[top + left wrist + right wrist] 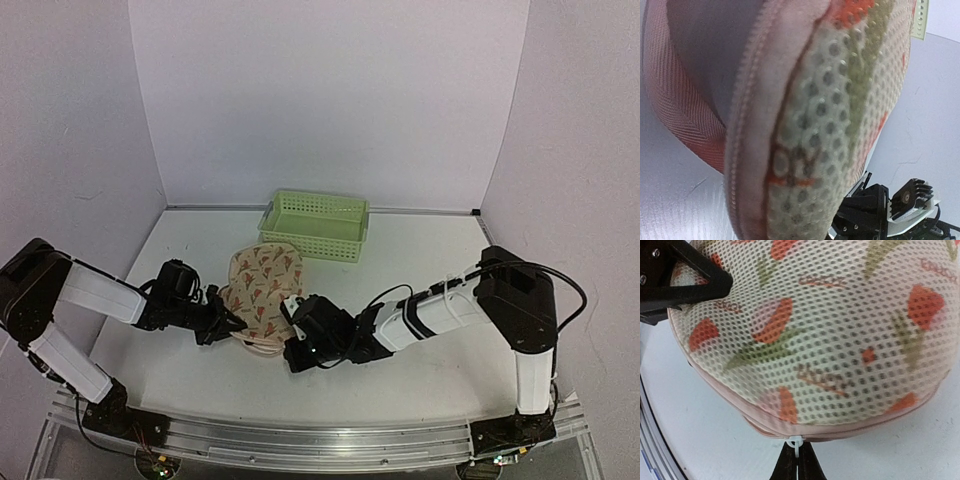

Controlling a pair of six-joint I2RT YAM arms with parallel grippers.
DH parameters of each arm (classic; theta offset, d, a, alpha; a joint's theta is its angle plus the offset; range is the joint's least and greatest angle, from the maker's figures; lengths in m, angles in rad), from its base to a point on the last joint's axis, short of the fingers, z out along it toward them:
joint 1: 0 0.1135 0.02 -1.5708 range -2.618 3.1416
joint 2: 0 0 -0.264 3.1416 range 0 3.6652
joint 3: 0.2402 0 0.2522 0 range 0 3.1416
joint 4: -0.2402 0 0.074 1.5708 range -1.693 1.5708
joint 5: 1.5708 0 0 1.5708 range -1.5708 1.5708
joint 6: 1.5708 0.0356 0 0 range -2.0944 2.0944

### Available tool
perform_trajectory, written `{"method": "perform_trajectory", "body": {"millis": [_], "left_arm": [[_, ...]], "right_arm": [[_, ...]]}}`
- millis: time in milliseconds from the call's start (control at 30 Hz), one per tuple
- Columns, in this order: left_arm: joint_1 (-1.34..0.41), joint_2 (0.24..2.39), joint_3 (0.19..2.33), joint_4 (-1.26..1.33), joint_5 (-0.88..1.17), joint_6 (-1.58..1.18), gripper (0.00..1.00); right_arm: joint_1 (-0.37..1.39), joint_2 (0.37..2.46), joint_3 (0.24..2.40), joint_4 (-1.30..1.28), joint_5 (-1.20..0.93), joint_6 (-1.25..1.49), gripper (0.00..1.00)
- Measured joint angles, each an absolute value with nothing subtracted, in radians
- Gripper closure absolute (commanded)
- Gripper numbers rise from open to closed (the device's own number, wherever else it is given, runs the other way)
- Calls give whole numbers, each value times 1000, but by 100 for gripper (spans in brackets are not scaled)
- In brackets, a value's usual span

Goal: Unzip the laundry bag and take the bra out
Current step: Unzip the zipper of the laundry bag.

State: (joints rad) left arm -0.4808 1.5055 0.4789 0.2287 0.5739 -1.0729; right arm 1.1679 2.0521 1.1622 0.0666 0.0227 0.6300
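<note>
The laundry bag (265,285) lies mid-table, cream mesh with reddish sprigs and pink edging, its zip closed along the near rim. My right gripper (797,460) is shut on the white zip-tie pull (797,444) at the bag's (830,330) near edge. In the top view the right gripper (287,345) sits at the bag's front right. My left gripper (228,325) is shut on the bag's left edge. One of its black fingers (685,275) presses on the mesh, and the bag (840,100) fills the left wrist view. The bra is hidden.
A light-green perforated basket (315,225) stands behind the bag against the back wall, and a corner of the basket (920,20) shows in the left wrist view. White walls enclose the table on three sides. The right arm's black wrist (890,210) is close to the bag.
</note>
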Motion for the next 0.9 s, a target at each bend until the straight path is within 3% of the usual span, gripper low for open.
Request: {"method": "perform_trajectory", "body": {"millis": [433,900], "left_arm": [[-487,1515,530,135,674,-902,100],[-492,1505,565,67,674,-805,100]], "right_arm": [[1137,1908,984,64,89,461,100],[1021,1885,984,39,-65,285,100]]}}
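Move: The right hand still has the zipper pull pinched at the bag's near rim. The bag's right edge lies about 10 cm ahead and 4 cm to the right of it, the bag's middle some 11 cm ahead and 5 cm to its left, and the green basket about 29 cm ahead and 6 cm right. From the left hand, still gripping the bag's left side, that right edge is about 4 cm ahead and 13 cm to the right. Right hand drags the pinched zipper pull about 7 cm right, then also forward, along the rim; left keeps holding. ##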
